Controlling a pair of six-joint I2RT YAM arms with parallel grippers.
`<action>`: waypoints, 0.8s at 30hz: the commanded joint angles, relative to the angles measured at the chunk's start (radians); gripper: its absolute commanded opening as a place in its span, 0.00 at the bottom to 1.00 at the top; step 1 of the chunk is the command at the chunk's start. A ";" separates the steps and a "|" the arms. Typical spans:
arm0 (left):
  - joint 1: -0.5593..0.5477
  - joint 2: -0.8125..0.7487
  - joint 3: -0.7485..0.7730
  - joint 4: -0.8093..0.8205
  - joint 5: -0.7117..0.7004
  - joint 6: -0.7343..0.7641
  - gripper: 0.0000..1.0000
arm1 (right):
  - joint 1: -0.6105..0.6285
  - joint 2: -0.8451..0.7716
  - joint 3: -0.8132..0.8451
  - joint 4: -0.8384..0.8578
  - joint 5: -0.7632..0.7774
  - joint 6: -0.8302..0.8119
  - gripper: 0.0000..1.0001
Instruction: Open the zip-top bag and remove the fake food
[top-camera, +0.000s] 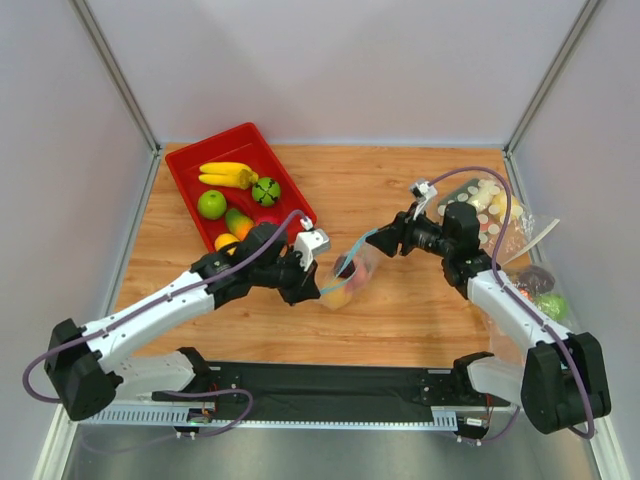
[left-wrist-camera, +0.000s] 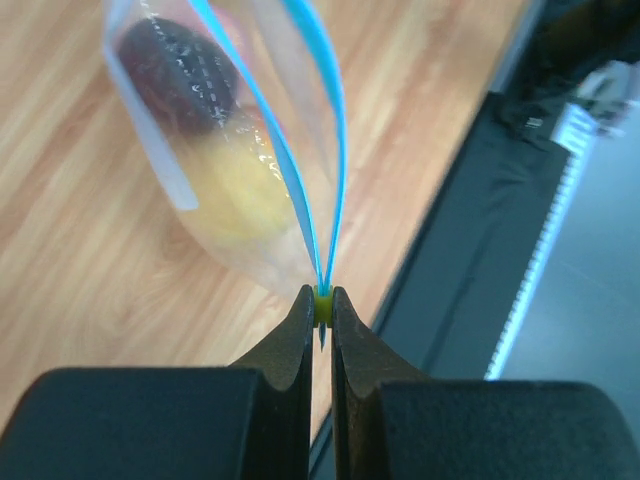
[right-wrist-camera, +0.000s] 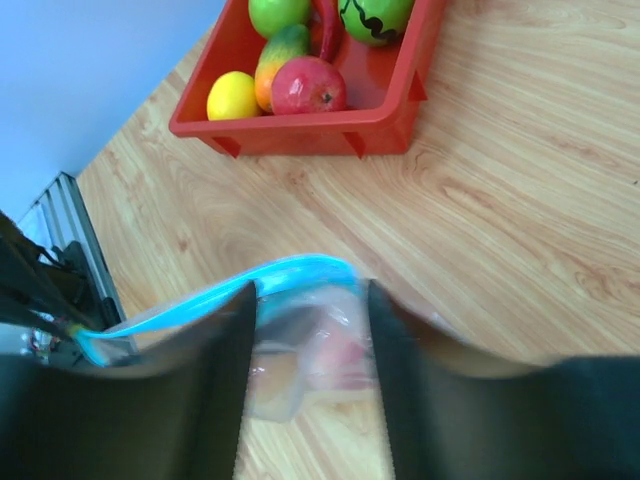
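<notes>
The zip-top bag (top-camera: 352, 276) hangs just above the table's middle, its blue zip strip (top-camera: 358, 245) stretched between my two grippers. My left gripper (top-camera: 318, 262) is shut on the strip's near end (left-wrist-camera: 322, 290), where a small yellow-green tab shows between the fingertips. The strip's two halves (left-wrist-camera: 318, 120) spread apart above it. Inside are a dark purple fruit (left-wrist-camera: 178, 75), a yellow-orange fruit (left-wrist-camera: 235, 190) and a pink-red fruit (right-wrist-camera: 345, 352). My right gripper (top-camera: 386, 238) is at the strip's far end, fingers apart (right-wrist-camera: 310, 292), with the bag's top edge (right-wrist-camera: 300, 272) between them, blurred.
A red tray (top-camera: 183, 193) at the back left holds bananas (top-camera: 228, 174), a green apple (top-camera: 211, 204) and other fruit; its wall shows in the right wrist view (right-wrist-camera: 300, 132). A crinkly bag with white discs (top-camera: 492, 208) lies back right. A black mat (top-camera: 330, 380) runs along the near edge.
</notes>
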 joint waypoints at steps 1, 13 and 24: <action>-0.044 0.067 0.062 0.020 -0.259 -0.029 0.00 | 0.014 0.009 0.065 -0.063 0.010 0.028 0.56; -0.122 0.173 0.113 0.106 -0.472 -0.106 0.00 | 0.087 -0.124 0.028 -0.357 0.314 0.173 0.65; -0.156 0.164 0.109 0.124 -0.547 -0.150 0.00 | 0.123 -0.246 -0.026 -0.440 0.565 0.196 0.66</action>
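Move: The left hand still pinches one end of the bag's zip edge; the black plum inside is about 7 cm ahead, 6 cm to its right and 7 cm below, the yellow peach roughly 2 cm ahead, 5 cm right and 8 cm down. The right hand, fingers just parting at the zip's other end, has the plum some 5 cm back, 6 cm to its left and 8 cm lower, the pink peach about 6 cm back, 3 cm left and 9 cm below. Forward about 5 cm, down 3 and slightly right, the left hand carries its pinched end of the zip, swinging counter-clockwise, then eases to a stop. The right hand spreads its fingers wider, leaving the zip, and moves back, down and finally right, about 5 cm in all, turning clockwise some 20 degrees and dipping its fingertips beside the mouth's right end. ##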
